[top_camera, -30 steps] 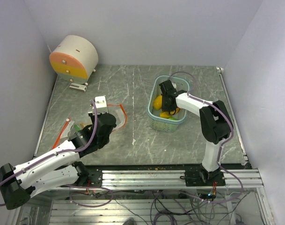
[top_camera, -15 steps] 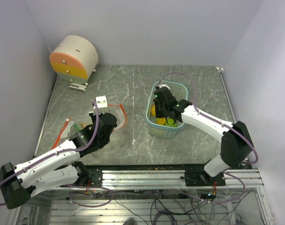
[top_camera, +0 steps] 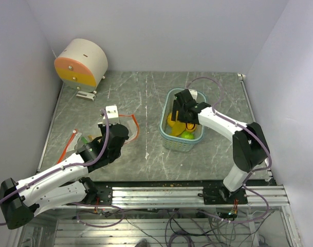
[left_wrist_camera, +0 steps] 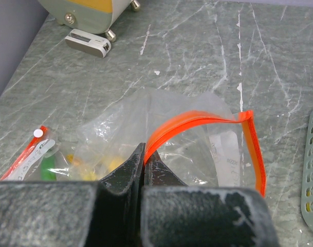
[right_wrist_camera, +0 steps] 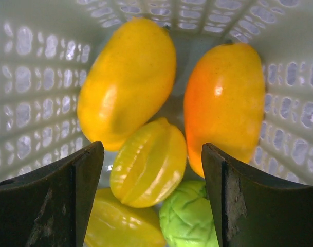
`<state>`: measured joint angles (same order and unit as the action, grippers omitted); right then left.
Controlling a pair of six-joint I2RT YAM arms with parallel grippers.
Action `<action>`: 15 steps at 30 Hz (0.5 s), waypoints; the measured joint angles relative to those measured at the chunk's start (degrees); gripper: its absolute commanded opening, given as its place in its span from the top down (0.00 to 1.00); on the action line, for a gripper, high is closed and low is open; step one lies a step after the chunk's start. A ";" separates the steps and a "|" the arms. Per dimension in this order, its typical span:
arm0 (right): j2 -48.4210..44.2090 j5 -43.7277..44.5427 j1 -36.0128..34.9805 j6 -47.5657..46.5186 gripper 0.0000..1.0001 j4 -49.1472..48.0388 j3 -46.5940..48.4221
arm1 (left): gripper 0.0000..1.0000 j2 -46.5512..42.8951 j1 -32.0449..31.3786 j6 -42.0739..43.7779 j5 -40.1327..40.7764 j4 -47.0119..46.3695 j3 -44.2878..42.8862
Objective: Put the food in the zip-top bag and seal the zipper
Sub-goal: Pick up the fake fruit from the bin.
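The clear zip-top bag (left_wrist_camera: 187,134) lies on the table at the left, its mouth propped open. My left gripper (left_wrist_camera: 144,154) is shut on the red-orange zipper (left_wrist_camera: 197,122) strip. Green (left_wrist_camera: 47,167) and yellow (left_wrist_camera: 112,164) pieces show through the bag's plastic. My right gripper (right_wrist_camera: 152,149) hangs open inside the pale teal basket (top_camera: 169,139), nothing between its fingers. Below it lies the food: a yellow fruit (right_wrist_camera: 128,77), an orange mango (right_wrist_camera: 225,103), a ridged yellow fruit (right_wrist_camera: 148,164) and a round green fruit (right_wrist_camera: 187,216). In the top view the right gripper (top_camera: 184,112) is over the basket.
A cream drum with an orange and yellow face (top_camera: 81,63) stands at the back left, a small white block (left_wrist_camera: 87,42) at its foot. Walls close in the table on three sides. The basket's edge (left_wrist_camera: 311,175) shows right of the bag.
The right gripper's jaws have gone from shut to open, and its arm has shifted about over the basket. The left arm and the bag have not moved.
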<state>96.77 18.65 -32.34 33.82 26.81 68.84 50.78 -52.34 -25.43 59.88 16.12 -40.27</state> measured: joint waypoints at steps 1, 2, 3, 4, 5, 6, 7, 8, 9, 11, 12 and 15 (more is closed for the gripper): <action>0.72 -0.11 0.50 0.79 0.23 0.04 0.24 | 0.93 0.00 0.00 0.04 0.00 -0.02 0.00; 1.66 -0.26 0.79 1.62 0.23 0.09 0.96 | 0.93 0.00 0.00 0.13 0.00 -0.02 0.00; 2.64 -0.44 0.81 2.32 0.23 0.09 1.97 | 0.93 0.00 0.00 0.22 0.00 -0.04 0.00; 3.78 -0.72 0.79 2.86 0.23 0.00 3.26 | 0.93 0.00 0.00 0.37 0.00 -0.04 0.00; 4.98 -1.14 0.79 3.30 0.23 -0.31 4.50 | 0.93 0.00 0.00 0.44 0.00 -0.07 0.00; 6.23 -1.70 0.76 3.69 0.23 -0.92 5.64 | 0.93 0.00 0.00 0.55 0.00 -0.07 -0.02; 7.04 -2.25 0.72 3.87 0.23 -1.55 6.14 | 0.93 0.00 0.00 0.59 -0.04 -0.07 -0.02; 7.78 -3.06 0.72 4.13 0.23 -2.40 6.29 | 0.93 0.00 0.00 0.59 -0.09 -0.09 0.00; 8.35 -3.78 0.74 4.28 0.23 -2.93 6.21 | 0.93 0.00 0.00 0.63 -0.13 -0.09 0.00; 9.18 -4.66 0.74 4.57 0.23 -3.63 5.66 | 0.93 0.00 0.00 0.72 -0.15 -0.09 0.00; 9.73 -4.96 0.79 4.74 0.23 -3.67 5.53 | 0.93 0.00 0.00 0.79 -0.15 -0.09 0.00; 11.58 -4.98 0.79 4.83 0.24 -3.82 5.53 | 0.93 0.00 0.00 0.83 -0.17 -0.11 0.00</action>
<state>108.36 13.67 -31.55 38.65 22.98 74.37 50.78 -52.34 -24.60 59.70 16.01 -40.27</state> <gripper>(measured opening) 0.770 0.075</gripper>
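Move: The yellow mango lies some 6 cm ahead of the right hand, 3 cm to its left and 6 cm below, by the bin's far left end. At that same depth, the ridged yellow fruit is about 5 cm nearer the base than the mango and 2 cm right of it; the orange mango is 8 cm right of it and 2 cm nearer. From the left hand, the yellow mango is roughly 14 cm ahead, 23 cm right and 17 cm lower. With its fingers held wide open, the right hand first slides about 3 cm forward and 3 cm left over the fruit in the bin to line up with the yellow mango, then sinks almost straight down, ending some 4 cm lower with its left side tipped up only slightly. The fingertips come close on either side of the mango's near end without closing, while the left hand stays put, still gripping the bag by its orange zipper edge. ##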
